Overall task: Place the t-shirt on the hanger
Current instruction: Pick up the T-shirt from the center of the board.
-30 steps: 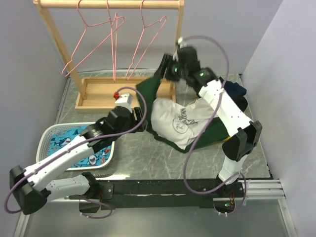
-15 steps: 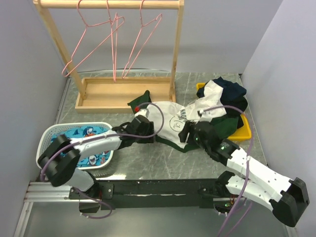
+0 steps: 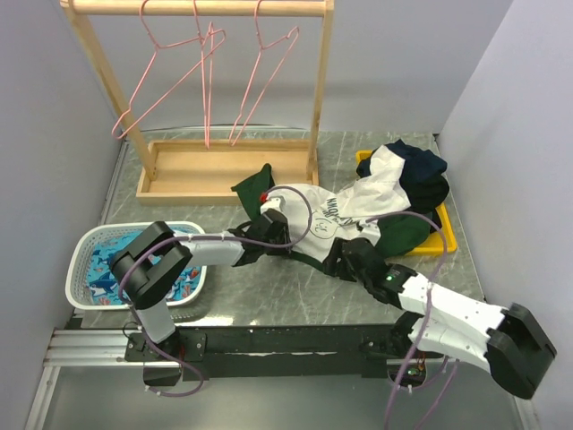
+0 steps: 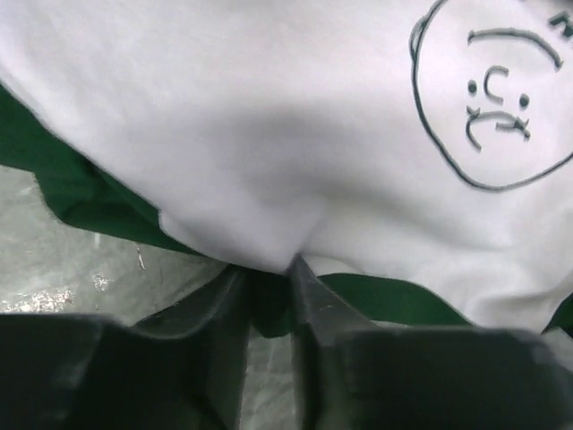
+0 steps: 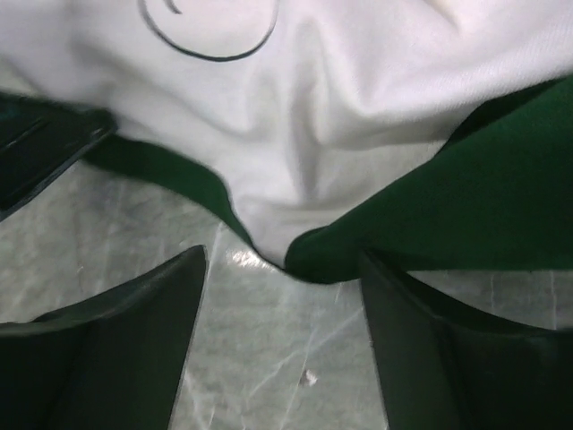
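The t-shirt (image 3: 345, 210), pale grey-white with dark green trim and a round line print, lies crumpled on the marble table, its right part draped toward the yellow bin. My left gripper (image 3: 285, 238) lies low at its left hem. In the left wrist view the left gripper (image 4: 269, 287) is shut on a fold of green hem of the t-shirt (image 4: 269, 134). My right gripper (image 3: 340, 258) sits at the shirt's near edge. The right wrist view shows the right gripper (image 5: 282, 269) open, the t-shirt's edge (image 5: 340, 116) just ahead of its fingers. The hanger (image 3: 264, 76) and two like it hang from the rack.
A wooden rack with a tray base (image 3: 224, 170) stands at the back left. The white basket (image 3: 89, 246) at the left holds blue shark-print cloth. A yellow bin (image 3: 445, 235) at the right carries a navy-black clothes heap (image 3: 421, 175).
Both arms came down from near the rack to the table. The shirt's raised green end dropped and now lies on the table. The left jaws narrowed onto the green hem while the right jaws widened.
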You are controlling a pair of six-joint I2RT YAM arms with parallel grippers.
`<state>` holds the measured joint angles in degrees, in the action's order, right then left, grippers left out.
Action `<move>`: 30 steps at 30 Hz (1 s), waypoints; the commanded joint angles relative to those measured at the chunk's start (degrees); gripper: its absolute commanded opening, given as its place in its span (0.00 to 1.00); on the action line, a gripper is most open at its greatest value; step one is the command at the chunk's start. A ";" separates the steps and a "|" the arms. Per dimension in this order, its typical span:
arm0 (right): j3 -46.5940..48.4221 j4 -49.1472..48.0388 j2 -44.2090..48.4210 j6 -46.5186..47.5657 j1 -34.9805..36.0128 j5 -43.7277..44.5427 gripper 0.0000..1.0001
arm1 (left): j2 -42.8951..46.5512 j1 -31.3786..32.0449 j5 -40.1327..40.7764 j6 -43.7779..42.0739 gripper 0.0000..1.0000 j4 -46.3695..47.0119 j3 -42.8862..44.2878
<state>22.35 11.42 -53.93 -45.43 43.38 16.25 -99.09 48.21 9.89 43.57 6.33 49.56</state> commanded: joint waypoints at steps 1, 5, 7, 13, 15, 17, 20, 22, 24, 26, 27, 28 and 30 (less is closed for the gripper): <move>0.50 -7.98 -7.48 -2.56 0.39 5.28 0.71 | -0.67 1.45 2.15 0.90 0.15 3.96 0.89; 5.24 -3.88 -9.00 -0.98 0.83 10.02 0.28 | 5.90 2.15 5.66 1.08 0.01 0.36 -1.30; 9.53 1.38 -5.85 -0.02 2.66 12.83 0.10 | 13.60 2.68 7.07 0.64 0.01 -2.45 -2.88; 26.91 17.46 1.55 2.80 10.67 19.69 0.00 | 36.46 3.30 5.86 -1.90 0.01 -18.88 -1.32; 32.29 20.29 1.64 4.90 12.87 19.17 0.00 | 41.06 3.47 4.18 -3.22 0.01 -23.72 2.18; 41.25 24.34 0.59 7.44 14.53 17.94 0.00 | 46.43 3.56 2.42 -4.98 0.01 -25.74 4.83; 53.38 27.51 -2.66 11.40 15.25 14.78 0.00 | 49.86 3.56 0.23 -7.53 0.01 -29.08 12.21; 62.84 29.17 -6.08 13.43 15.86 12.76 0.00 | 50.31 3.56 -0.74 -8.59 0.01 -31.37 18.71; 70.34 31.46 -10.55 16.51 15.95 10.21 0.00 | 50.48 3.56 -1.36 -9.99 0.01 -31.81 24.84; 81.15 34.27 -13.82 19.92 16.04 8.20 0.00 | 49.43 3.56 -1.37 -11.66 0.01 -32.60 29.17; 84.67 35.33 -17.05 20.90 16.04 7.84 0.00 | 48.82 3.56 -1.10 -12.19 0.01 -32.95 33.37; 92.01 37.69 -18.82 21.87 15.95 7.05 0.00 | 47.60 3.56 -1.36 -13.33 0.01 -33.05 35.23; 99.08 39.90 -23.56 23.98 15.60 6.43 0.00 | 46.19 3.65 -0.84 -13.86 0.01 -33.22 39.97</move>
<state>107.94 45.17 -70.89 -28.47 59.00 25.78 -50.78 51.57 10.04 33.74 -26.52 80.97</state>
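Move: The T-shirt's near edge is right at my left fingertips, already between the half-open fingers and about 1 cm below. My right hand stands open, with its stretch of the near edge about 2 cm ahead, level sideways and 3 cm down. The yellow bin, with the far end of the shirt over it, is roughly 16 cm ahead and 17 cm right of my right hand. The rack base lies some 20 cm ahead and 16 cm left of my left hand. I shut my left fingers on the T-shirt's near edge while my right hand dips about 2.5 cm, easing slightly forward, and pinches the edge farther right. Then I raise both hands quickly, some 45 cm, carrying the cloth up between them and tilting the fingers up by roughly 30 degrees. My left hand also draws back and left about 10 cm each, my right drifts left about 8 cm. ##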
